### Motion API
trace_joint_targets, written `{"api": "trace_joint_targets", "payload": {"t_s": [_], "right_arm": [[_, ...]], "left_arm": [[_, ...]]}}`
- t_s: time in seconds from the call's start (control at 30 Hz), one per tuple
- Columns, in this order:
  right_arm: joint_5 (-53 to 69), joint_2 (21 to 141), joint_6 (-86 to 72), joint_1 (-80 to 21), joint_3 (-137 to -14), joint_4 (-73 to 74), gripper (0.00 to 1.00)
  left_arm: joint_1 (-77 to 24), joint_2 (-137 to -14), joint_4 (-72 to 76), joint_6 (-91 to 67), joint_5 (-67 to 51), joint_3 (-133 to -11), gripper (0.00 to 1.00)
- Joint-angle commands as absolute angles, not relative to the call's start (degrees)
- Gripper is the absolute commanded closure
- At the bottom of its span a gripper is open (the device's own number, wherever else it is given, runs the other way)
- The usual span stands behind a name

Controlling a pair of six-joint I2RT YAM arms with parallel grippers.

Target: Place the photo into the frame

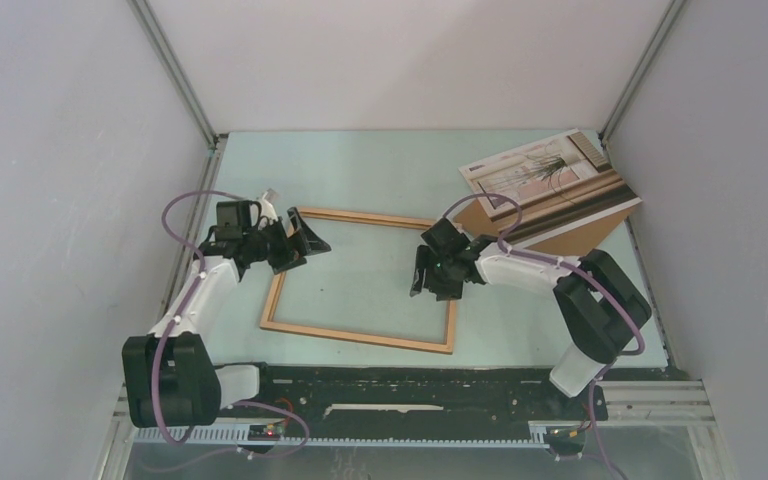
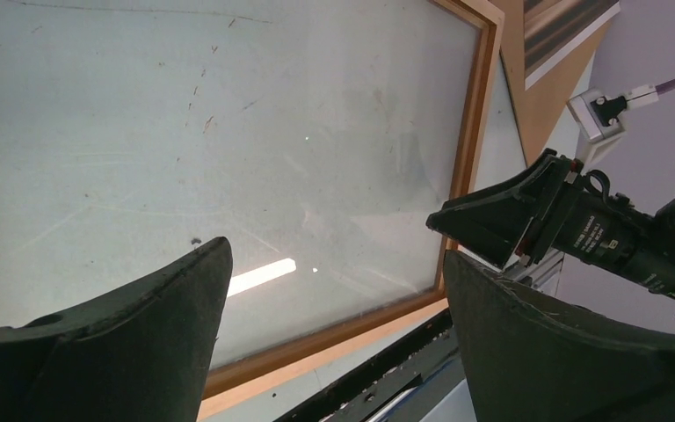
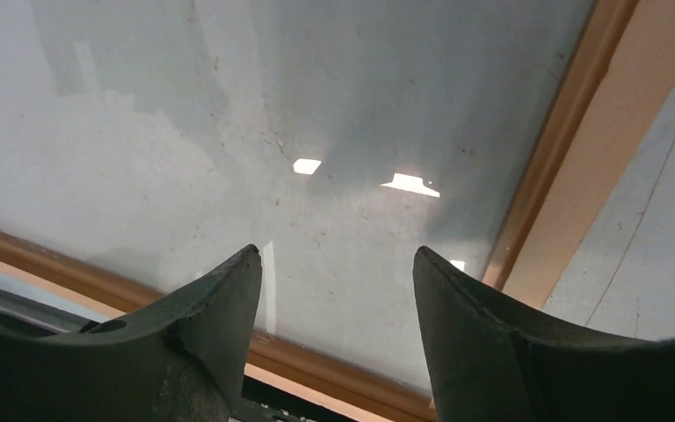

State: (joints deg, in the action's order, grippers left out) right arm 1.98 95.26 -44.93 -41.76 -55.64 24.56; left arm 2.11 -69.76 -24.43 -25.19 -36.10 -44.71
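Observation:
The frame, thin light-brown wood, lies flat mid-table with glass inside its rails. The photo, a white-bordered print with spindly plant lines and brown stripes, rests at the back right on a brown backing board. Its striped edge shows in the left wrist view. My left gripper hovers at the frame's far left corner, open and holding nothing. Over the frame's right side my right gripper points down at the glass, open and holding nothing.
Grey walls enclose the pale green table on three sides. A black rail runs along the near edge between the two arm bases. The backing board sticks out under the photo toward the frame's far right corner.

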Motion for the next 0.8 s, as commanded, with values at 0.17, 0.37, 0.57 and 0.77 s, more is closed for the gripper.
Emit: {"api": "trace_joint_targets", "payload": {"t_s": [0.17,0.37,0.57,0.77], "right_arm": [[4.84,91.05,-39.08,-29.43,-59.02,21.76,0.28],[5.7,94.64,-36.18,-23.18,-65.3,22.45,0.29],[4.67,98.27,-35.13,-20.23,-70.2,26.54,0.3],[3.72,96.42,-35.0,-20.89,-64.55,28.92,0.31]], "left_arm": [[2.02,-68.16,-23.92,-24.16,-34.98,-44.26,0.04],[1.97,-68.04,-23.48,-24.47,-35.87,-44.3,0.04],[2.19,-67.95,-23.52,-24.37,-35.79,-44.36,0.03],[2.29,-67.74,-23.74,-24.21,-34.99,-44.38,0.03]]}}
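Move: Some 17 cm ahead of the right hand and 8 cm to its right is the frame's far right corner, about 2 cm lower. The middle of the right rail is roughly 6 cm to the hand's right and 1 cm ahead. The photo lies about 25 cm ahead and 29 cm right, on a brown board centred some 6 cm nearer. From the left hand, that corner is about 9 cm ahead, 29 cm right and 12 cm down. Sweeping forward some 13 cm and about 8 cm to its right, the empty right hand goes from inside the frame towards the frame's far right corner. It climbs about 6 cm on the way, then eases back and down about a centimetre to end above the right rail. The wrist turns clockwise and tips up, each roughly 10 degrees; the fingers stay open. ##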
